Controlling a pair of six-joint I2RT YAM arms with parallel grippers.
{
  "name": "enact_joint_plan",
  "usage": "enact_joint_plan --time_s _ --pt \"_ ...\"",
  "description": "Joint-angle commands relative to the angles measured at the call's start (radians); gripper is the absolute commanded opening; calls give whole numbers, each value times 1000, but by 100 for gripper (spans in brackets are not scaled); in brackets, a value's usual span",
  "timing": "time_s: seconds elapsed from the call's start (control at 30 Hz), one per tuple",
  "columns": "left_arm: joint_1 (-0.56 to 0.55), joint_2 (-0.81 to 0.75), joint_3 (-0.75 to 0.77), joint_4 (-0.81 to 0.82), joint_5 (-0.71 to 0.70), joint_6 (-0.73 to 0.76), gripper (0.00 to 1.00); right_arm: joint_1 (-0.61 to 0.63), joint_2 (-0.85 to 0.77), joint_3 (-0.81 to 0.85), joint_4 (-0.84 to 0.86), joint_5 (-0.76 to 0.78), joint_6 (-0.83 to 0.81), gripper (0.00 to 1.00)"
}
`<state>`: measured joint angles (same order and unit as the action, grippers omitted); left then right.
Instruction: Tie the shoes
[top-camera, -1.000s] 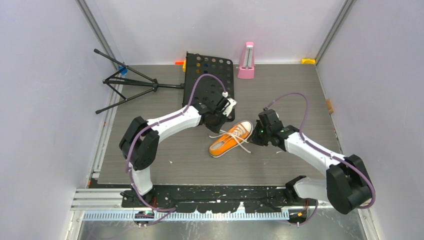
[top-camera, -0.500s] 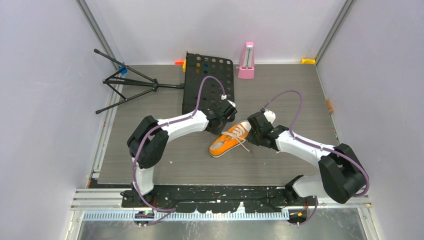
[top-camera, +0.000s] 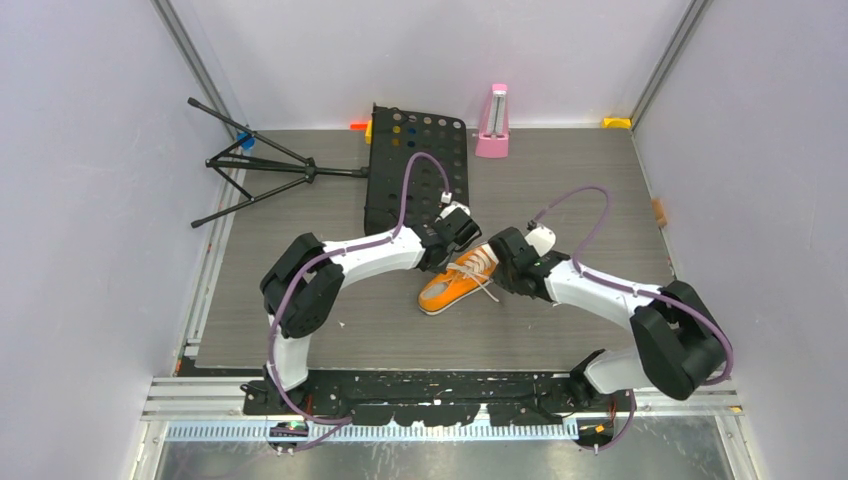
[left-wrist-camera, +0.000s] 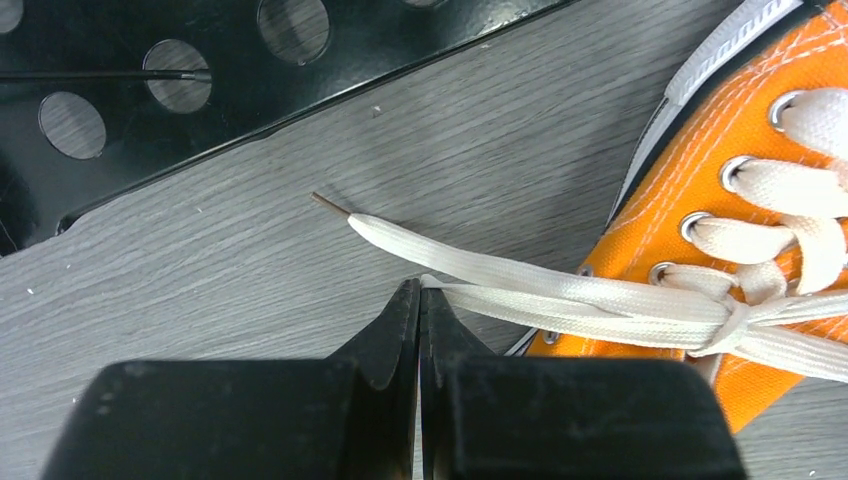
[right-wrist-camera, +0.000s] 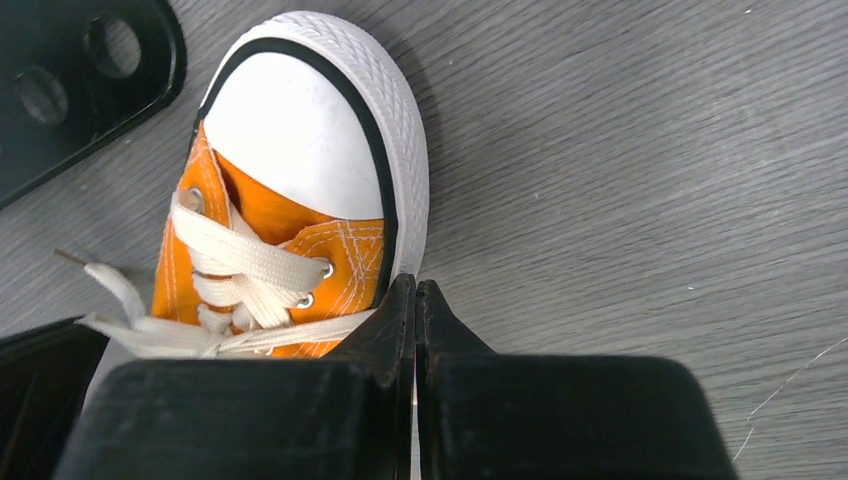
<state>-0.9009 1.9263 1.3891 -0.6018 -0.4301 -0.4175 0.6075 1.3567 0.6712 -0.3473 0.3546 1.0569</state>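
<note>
The orange sneaker (top-camera: 452, 287) lies mid-table on its sole, its white toe cap toward the back right. In the left wrist view its orange side (left-wrist-camera: 760, 130) is at the right, with white laces (left-wrist-camera: 560, 295) running from a knot to my left gripper (left-wrist-camera: 420, 290). That gripper is shut on a lace strand at its tips. It sits at the shoe's far side (top-camera: 465, 252). My right gripper (top-camera: 497, 272) is at the shoe's right side. In its own view (right-wrist-camera: 415, 285) it is shut, and a taut lace (right-wrist-camera: 300, 333) runs in behind its left finger beside the toe cap (right-wrist-camera: 290, 130).
A black perforated plate (top-camera: 415, 165) lies just behind the shoe; its edge shows in both wrist views (left-wrist-camera: 200, 110) (right-wrist-camera: 60, 90). A black tripod (top-camera: 260, 165) lies at the back left. A pink metronome (top-camera: 492, 122) stands at the back wall.
Both grippers have moved down a little at the shoe. The laces that lay spread out to both sides are now drawn in short.
</note>
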Motion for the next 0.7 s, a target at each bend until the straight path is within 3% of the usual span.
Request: enact_joint_plan --time_s 0.0,0.2,0.33,0.43,0.53,0.57,0.67 --pt "43 24 -43 -172 -246 -14 0 -16 104 0 -295 260 21 0" --pt "34 29 -56 -174 -262 -27 0 -2 142 34 -331 287 48 0" --pt "35 -24 -72 -129 -216 -1 0 -2 83 27 -206 191 -75 1" --pt "41 -102 -65 -106 -172 27 1 -3 16 78 -135 78 -206 27" --pt "66 -210 -64 -107 -131 45 14 -9 -50 154 -162 32 -277 49" --pt "78 -248 -75 -101 -110 49 20 -13 -75 163 -164 17 -298 54" --pt "115 -403 -156 -51 -60 56 53 -43 -164 158 -160 -18 -334 69"
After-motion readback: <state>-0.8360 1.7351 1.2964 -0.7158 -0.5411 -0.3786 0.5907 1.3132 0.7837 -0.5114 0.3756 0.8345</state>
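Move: The left hand holds a lace loop; the knot it pulls against lies about 7 cm to its right, 1 cm back and roughly level. The shoe's middle is some 5 cm right, 3 cm back and a little lower; the black perforated plate's middle is about 22 cm ahead, 4 cm left. From the right hand, also holding lace, the knot is about 6 cm left, level fore and aft and slightly higher; the white toe cap is 6 cm ahead, 2 cm left. Outward and slightly down, both hands pull the lace they still grip away from the knot: the left quickly, about 8 cm to its left, rolling some 15 degrees with its left side rising; the right only some 2 cm right and 2 cm down. Both then open, letting go of the lace, and rise clear, about 6 cm and 5 cm. ##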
